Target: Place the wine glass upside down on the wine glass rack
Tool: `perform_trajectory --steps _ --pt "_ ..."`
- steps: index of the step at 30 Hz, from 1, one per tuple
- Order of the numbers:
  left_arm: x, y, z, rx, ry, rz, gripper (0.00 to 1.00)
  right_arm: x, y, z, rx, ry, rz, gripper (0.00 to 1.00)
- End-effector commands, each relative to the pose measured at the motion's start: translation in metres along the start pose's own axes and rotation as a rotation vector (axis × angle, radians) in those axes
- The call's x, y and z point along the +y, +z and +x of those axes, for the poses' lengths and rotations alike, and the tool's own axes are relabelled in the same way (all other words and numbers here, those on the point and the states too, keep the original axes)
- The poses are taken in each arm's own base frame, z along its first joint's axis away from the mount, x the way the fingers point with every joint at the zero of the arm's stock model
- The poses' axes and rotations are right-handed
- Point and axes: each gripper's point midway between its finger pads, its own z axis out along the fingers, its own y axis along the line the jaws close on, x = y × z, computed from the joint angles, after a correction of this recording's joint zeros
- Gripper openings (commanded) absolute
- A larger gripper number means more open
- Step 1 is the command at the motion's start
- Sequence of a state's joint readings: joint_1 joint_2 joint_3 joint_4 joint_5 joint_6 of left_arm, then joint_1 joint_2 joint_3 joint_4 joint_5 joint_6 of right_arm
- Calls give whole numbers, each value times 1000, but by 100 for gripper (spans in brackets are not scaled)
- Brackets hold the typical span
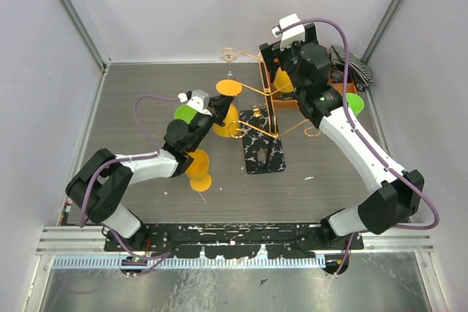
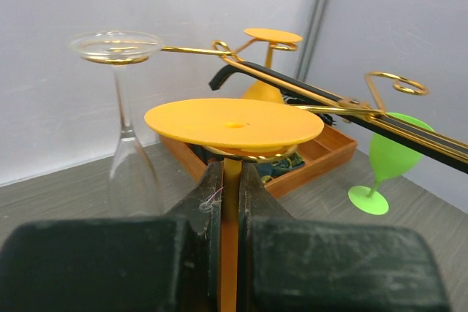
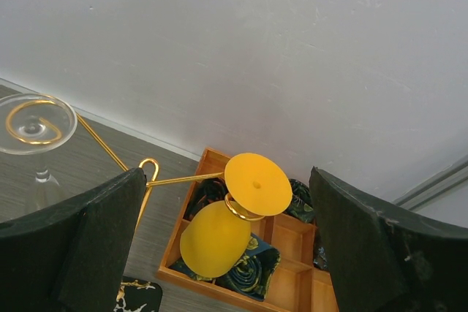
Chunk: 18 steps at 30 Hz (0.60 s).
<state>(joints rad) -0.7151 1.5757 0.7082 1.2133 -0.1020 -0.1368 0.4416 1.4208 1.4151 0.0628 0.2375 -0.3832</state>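
Note:
The gold wire wine glass rack (image 1: 257, 94) stands on its marbled base (image 1: 263, 154) mid-table. My left gripper (image 1: 216, 109) is shut on the stem of an upside-down orange wine glass (image 1: 228, 88). In the left wrist view its foot (image 2: 234, 123) sits just above a gold scroll ring, right over my fingertips (image 2: 210, 180). A clear glass (image 2: 117, 47) and a second orange glass (image 3: 219, 235) hang upside down on other arms. My right gripper (image 3: 230, 242) is wide open and empty above that hung orange glass.
An orange compartment tray (image 1: 287, 101) with dark patterned rolls sits behind the rack. Another orange glass (image 1: 199, 169) stands under my left arm. Green glasses stand at the left (image 1: 186, 113) and right (image 1: 355, 104). A striped cloth (image 1: 352, 65) lies at the back right.

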Motion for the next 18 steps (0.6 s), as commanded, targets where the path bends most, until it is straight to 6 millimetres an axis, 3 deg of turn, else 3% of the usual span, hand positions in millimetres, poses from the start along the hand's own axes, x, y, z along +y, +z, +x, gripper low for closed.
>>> perform_trajectory --steps 1,7,9,11,13,15,18 --pt "-20 -6 -13 -35 47 127 0 -6 -1 -18 -62 35 17 99" --pt "-34 -3 -2 1 45 206 1 -6 -2 -17 -58 38 15 99" --pt "-33 -2 -1 3 46 202 10 -6 -3 -18 -56 40 13 100" --pt "-33 -2 -1 4 47 200 28 -7 -4 -17 -54 40 14 100" --pt "-33 -4 0 12 51 202 38 -7 -5 -17 -51 41 13 100" --pt "-33 -8 2 24 59 207 45 -7 -5 -17 -50 40 11 100" --pt "-32 -15 2 40 82 208 48 -7 -5 -17 -48 40 12 100"
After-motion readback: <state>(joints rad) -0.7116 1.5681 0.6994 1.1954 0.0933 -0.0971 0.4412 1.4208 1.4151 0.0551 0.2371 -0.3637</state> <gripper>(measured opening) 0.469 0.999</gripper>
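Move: The orange glass I hold upside down by its stem goes to the middle left curl of the rack, which lies right under its foot, roughly 1 cm ahead, 1 cm right and 2 cm above my left hand. The hanging clear glass is some 12 cm straight ahead and 4 cm lower; the rack post stands about 11 cm right and 2 cm ahead at hook height. From my right hand the curl lies about 15 cm left, 8 cm back and 11 cm below. With my left hand still pinching the stem, I draw the glass back and to the right by about 2 cm each way, towards the rack post, turning some 10 degrees clockwise to settle it on the curl. Then I pause and spread my fingers to about half open, letting go of the stem while easing slightly further back and right. ##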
